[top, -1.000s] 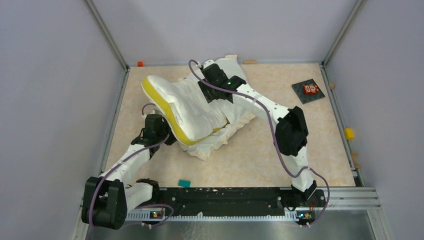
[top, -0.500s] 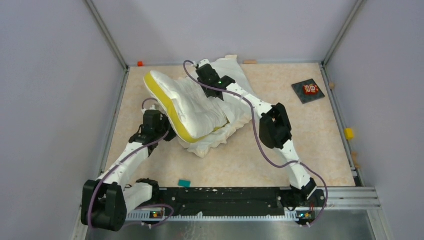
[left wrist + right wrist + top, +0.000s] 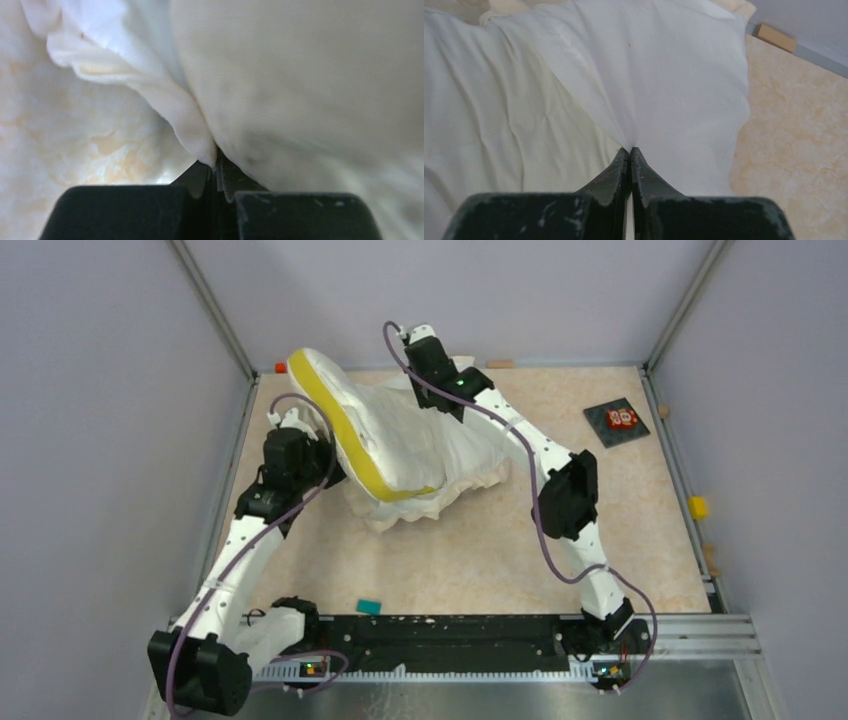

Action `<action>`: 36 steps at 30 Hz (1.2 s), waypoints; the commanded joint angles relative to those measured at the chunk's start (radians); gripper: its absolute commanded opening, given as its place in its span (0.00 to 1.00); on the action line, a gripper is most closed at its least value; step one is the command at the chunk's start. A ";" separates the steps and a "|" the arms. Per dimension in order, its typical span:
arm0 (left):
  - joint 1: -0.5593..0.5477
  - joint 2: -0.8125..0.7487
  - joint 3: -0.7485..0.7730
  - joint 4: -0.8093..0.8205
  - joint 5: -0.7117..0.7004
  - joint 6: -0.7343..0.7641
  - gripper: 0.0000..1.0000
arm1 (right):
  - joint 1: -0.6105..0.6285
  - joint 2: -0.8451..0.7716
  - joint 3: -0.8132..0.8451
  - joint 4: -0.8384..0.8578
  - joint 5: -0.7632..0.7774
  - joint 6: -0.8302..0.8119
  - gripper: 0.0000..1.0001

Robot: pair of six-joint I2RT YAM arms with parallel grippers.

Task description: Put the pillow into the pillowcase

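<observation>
The pillow (image 3: 375, 435), plump and white with a yellow band, stands tilted up on its edge in the top view. Beneath and behind it lies the cream pillowcase (image 3: 470, 462), its frilly border trailing on the floor. My left gripper (image 3: 318, 454) is at the pillow's left underside. In the left wrist view, my left gripper (image 3: 216, 160) is shut on a ruffled fold of the pillowcase (image 3: 165, 100). My right gripper (image 3: 440, 390) is at the back. In the right wrist view, my right gripper (image 3: 630, 150) is shut on thin pillowcase cloth (image 3: 664, 75), which tents toward its tips.
A dark card with a red figure (image 3: 617, 421) lies at the back right. A wooden block (image 3: 500, 364) and an orange block (image 3: 281, 367) sit by the back wall. There is a yellow block (image 3: 698, 507) on the right rail and a teal block (image 3: 369, 607) near the front rail.
My right gripper has shut on the pillowcase cloth and moved toward the back. My left arm has lifted and swung back-left, raising the pillow more upright.
</observation>
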 commanded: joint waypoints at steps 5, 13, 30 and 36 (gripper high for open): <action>0.000 -0.060 0.458 0.206 0.134 0.136 0.00 | -0.031 -0.260 0.086 -0.003 -0.149 0.085 0.00; -0.002 0.130 0.798 0.362 0.290 0.101 0.00 | -0.070 -0.350 0.105 0.056 -0.252 0.170 0.00; -0.346 0.636 1.582 0.165 0.235 0.220 0.00 | -0.247 -0.430 0.017 0.206 -0.478 0.331 0.00; -0.350 0.599 1.443 0.278 0.100 0.232 0.00 | -0.273 -0.509 -0.087 0.217 -0.551 0.343 0.00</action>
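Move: The left gripper has the pillowcase's hem pinched; the pillow, its yellow-edged side towards this hand, centres about 8 cm ahead and 7 cm to the right at hand height. The main spread of the pillowcase lies roughly 20 cm right, 8 cm ahead and 12 cm lower. From the right gripper, already closed on white cloth, the pillow is some 10 cm back and 10 cm left, slightly lower; the wood block is about 18 cm ahead and 18 cm right on the table. Sweep the left gripper steeply up by some 43 cm without loosening the hem, tipping its fingers from downward to upward, then carry it to the right while turning clockwise. Raise the right gripper about 21 cm with its cloth still pinched, easing slightly back and rolling its left side up, then take it to the right at that height, returning forward. ##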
